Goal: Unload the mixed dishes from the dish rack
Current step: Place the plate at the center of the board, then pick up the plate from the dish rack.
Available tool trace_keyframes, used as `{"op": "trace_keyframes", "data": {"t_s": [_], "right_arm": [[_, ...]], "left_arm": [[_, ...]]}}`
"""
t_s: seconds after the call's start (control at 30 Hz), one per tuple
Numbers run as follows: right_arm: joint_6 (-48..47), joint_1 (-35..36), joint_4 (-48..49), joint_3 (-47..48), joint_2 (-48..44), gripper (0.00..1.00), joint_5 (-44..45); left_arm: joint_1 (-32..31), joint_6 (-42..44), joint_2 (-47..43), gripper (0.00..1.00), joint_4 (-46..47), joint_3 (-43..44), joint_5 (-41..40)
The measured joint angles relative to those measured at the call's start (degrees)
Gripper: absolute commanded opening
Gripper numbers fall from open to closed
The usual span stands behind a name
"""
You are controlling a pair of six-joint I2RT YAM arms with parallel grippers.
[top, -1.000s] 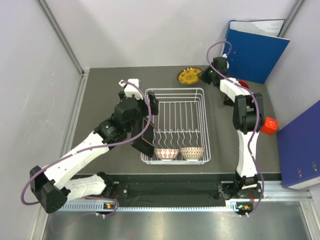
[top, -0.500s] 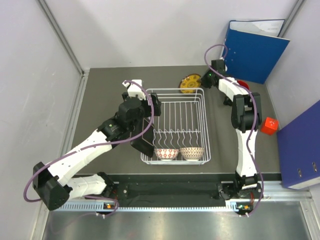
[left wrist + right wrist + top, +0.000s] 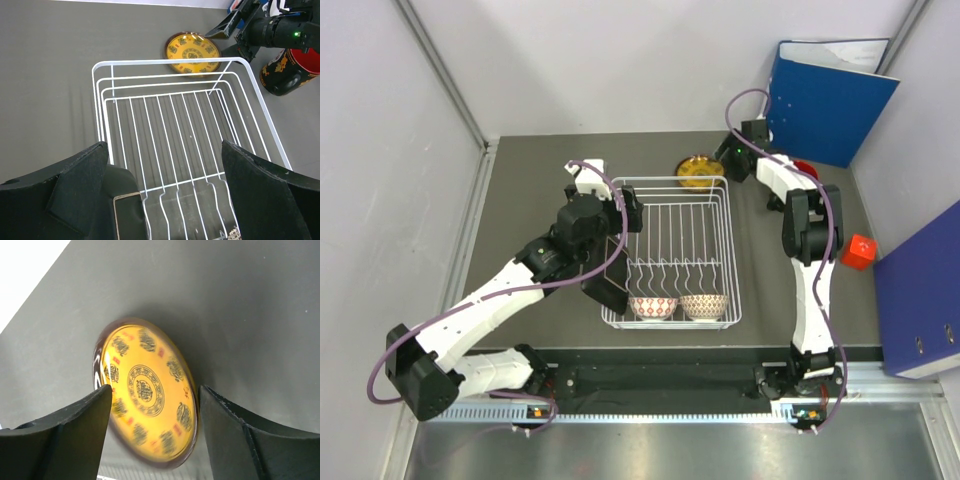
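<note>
The white wire dish rack (image 3: pixel 725 250) (image 3: pixel 100 100) sits mid-table. Two small patterned bowls (image 3: pixel 653 306) (image 3: pixel 704 305) stand at its near end, and a black square plate (image 3: pixel 605 290) (image 3: pixel 127 215) stands on edge at its near-left corner. My left gripper (image 3: pixel 598 215) (image 3: pixel 163 145) hangs open over the rack's left side with nothing between its fingers. The small yellow plate (image 3: pixel 698 171) (image 3: pixel 192 52) (image 3: pixel 145 390) is on the table just behind the rack, blurred. My right gripper (image 3: pixel 728 153) (image 3: pixel 155 390) is open around it. The red mug (image 3: pixel 805 170) (image 3: pixel 287 70) stands on the table to the right.
A blue binder (image 3: pixel 830 95) stands at the back right, close behind the right arm. A second blue binder (image 3: pixel 920 300) leans along the right wall. A small red cube (image 3: pixel 860 250) lies on the table's right side.
My right gripper has opened and let go of the yellow plate, which has dropped closer to the rack's far edge. The left arm shifted slightly at first and has since stayed still.
</note>
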Motion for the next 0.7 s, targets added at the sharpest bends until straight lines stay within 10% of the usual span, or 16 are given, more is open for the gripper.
{"op": "trace_keyframes", "data": {"t_s": [0.5,0.7], "right_arm": [[-5.14,0.17,-2.08,-0.24,-13.25,0.72,5.31],[-6.49,1.49,5.92,-18.36,-27.87,0.72,5.79]], "left_arm": [[0.0,-0.26,0.0,0.99,0.0,0.0,-0.02],[0.0,0.9,-0.35,0.99,-0.85,0.15,-2.43]]}}
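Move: The right hand, already open, is at the right-hand rim of the plate: the plate's middle lies some 4 cm to the hand's left, level with it fore and aft, and about 2 cm lower. The dish rack's middle is roughly 19 cm back and 10 cm to the left, the red mug about 6 cm back and 15 cm to the right. From the left hand, the plate is about 27 cm ahead, 18 cm to the right and 22 cm below. Upward, slowly at first and then quickly, the right hand comes away from the plate's rim with its fingers still open, rising about 15 cm and tilting the fingertips up by some 15 degrees. Near the top it also swings back towards the base by about 6 cm. ##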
